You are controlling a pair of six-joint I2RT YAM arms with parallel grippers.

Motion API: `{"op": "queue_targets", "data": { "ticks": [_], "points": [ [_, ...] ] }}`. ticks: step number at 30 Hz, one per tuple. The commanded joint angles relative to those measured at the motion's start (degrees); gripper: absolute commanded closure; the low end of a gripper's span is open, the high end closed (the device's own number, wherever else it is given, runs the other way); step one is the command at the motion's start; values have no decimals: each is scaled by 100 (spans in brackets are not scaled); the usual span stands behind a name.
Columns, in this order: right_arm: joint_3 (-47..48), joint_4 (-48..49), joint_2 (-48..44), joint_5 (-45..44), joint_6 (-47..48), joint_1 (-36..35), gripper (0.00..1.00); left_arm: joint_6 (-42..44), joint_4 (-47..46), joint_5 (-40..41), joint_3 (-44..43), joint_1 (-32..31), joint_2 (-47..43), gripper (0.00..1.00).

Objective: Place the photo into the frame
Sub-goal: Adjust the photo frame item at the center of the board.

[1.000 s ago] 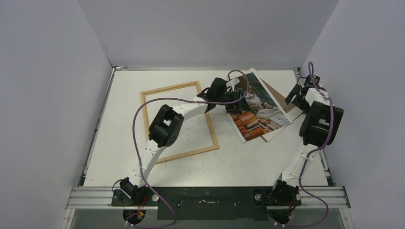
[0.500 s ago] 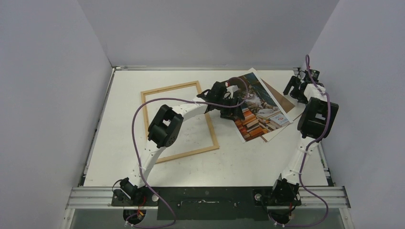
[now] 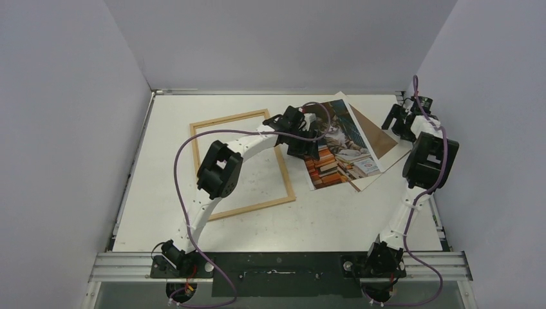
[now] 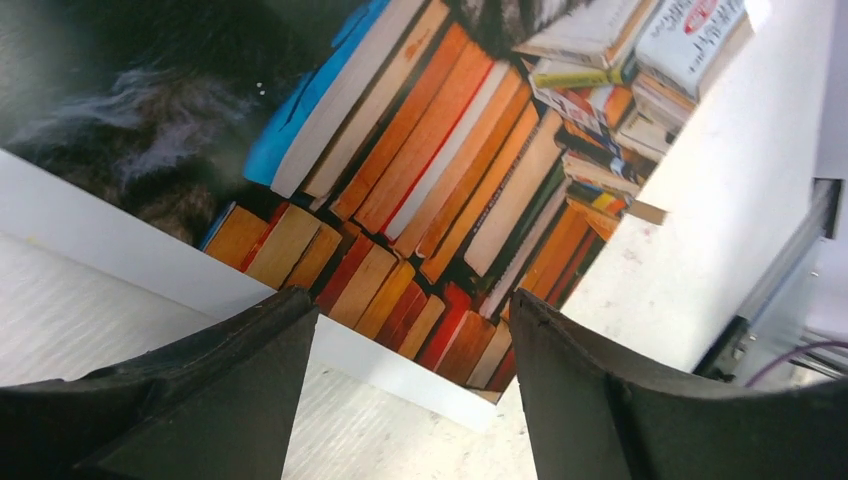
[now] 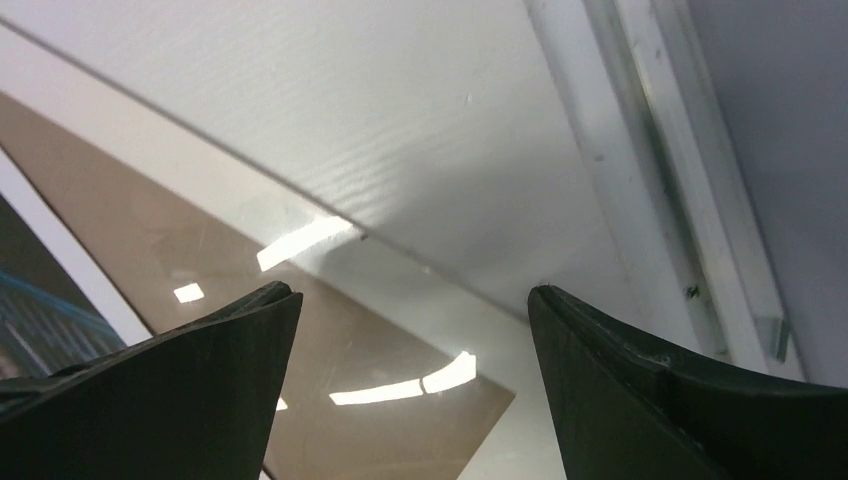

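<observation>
The photo [image 3: 341, 143], a cat on stacked books with a white border, lies at the table's far right, partly over a brown board [image 3: 378, 136]. The frame [image 3: 251, 207], thin light wood and empty, lies flat left of it. My left gripper [image 3: 306, 149] is low over the photo's left edge. In the left wrist view the left gripper [image 4: 415, 320] is open, and the photo [image 4: 440, 170] shows its white-bordered corner between the fingers. My right gripper [image 3: 395, 122] hovers at the far right; the right gripper [image 5: 415, 300] is open over the brown board's [image 5: 330, 400] corner, holding nothing.
A pale sheet [image 3: 376, 175] sticks out from under the brown board. The metal table rail [image 5: 650, 170] and the right wall are close to the right gripper. In the left wrist view the table's edge rail [image 4: 790, 270] lies beyond the photo.
The photo has slid left toward the frame along with my left gripper, uncovering more of the brown board. The left jaws narrowed a little. The right gripper drew back toward the far right corner.
</observation>
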State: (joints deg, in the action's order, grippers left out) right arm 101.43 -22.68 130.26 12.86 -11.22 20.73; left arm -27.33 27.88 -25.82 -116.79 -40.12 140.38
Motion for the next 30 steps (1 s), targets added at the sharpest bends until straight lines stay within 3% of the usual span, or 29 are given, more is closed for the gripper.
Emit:
{"op": "queue_targets", "data": {
  "ticks": [1, 22, 25, 30],
  "points": [
    [-879, -752, -568, 544, -379, 32, 13, 448, 1014, 1004, -225, 189, 13, 30],
    [-3881, -1078, -3268, 701, -1867, 107, 22, 618, 918, 641, -836, 378, 226, 30],
    [-4282, -1128, -3624, 765, -2177, 104, 29, 574, 810, 630, -696, 373, 151, 30],
    [-4776, -1201, -4100, 925, -2280, 104, 55, 430, 641, 541, -565, 373, 131, 35]
  ]
}}
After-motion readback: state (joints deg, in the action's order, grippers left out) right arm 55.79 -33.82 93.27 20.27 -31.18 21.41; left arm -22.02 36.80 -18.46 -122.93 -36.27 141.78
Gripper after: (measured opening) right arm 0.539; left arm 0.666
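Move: The left hand is at the left edge of the tilted photo, whose middle lies about 7 cm ahead, 9 cm to the right and 2 cm lower; the wooden frame's middle is 27 cm to the left and 3 cm back. The right hand is over the far-right edge of the backing board under the photo, with the board's middle some 20 cm to its left and 4 cm back, and the photo's middle about 30 cm left and 4 cm back. The right hand sweeps about 22 cm back towards the base and some 12 cm left at nearly level height, taking the backing board's right-hand corner round with its fingers while its wrist turns some 30 degrees, then rises slightly as the fingers narrow to about half open beside the near right corners of photo and board. Meanwhile the left hand, its part-open fingers staying down on the photo's left margin, drags the photo about 5 cm left and 4 cm forward towards the frame, then stays put over the second half. ##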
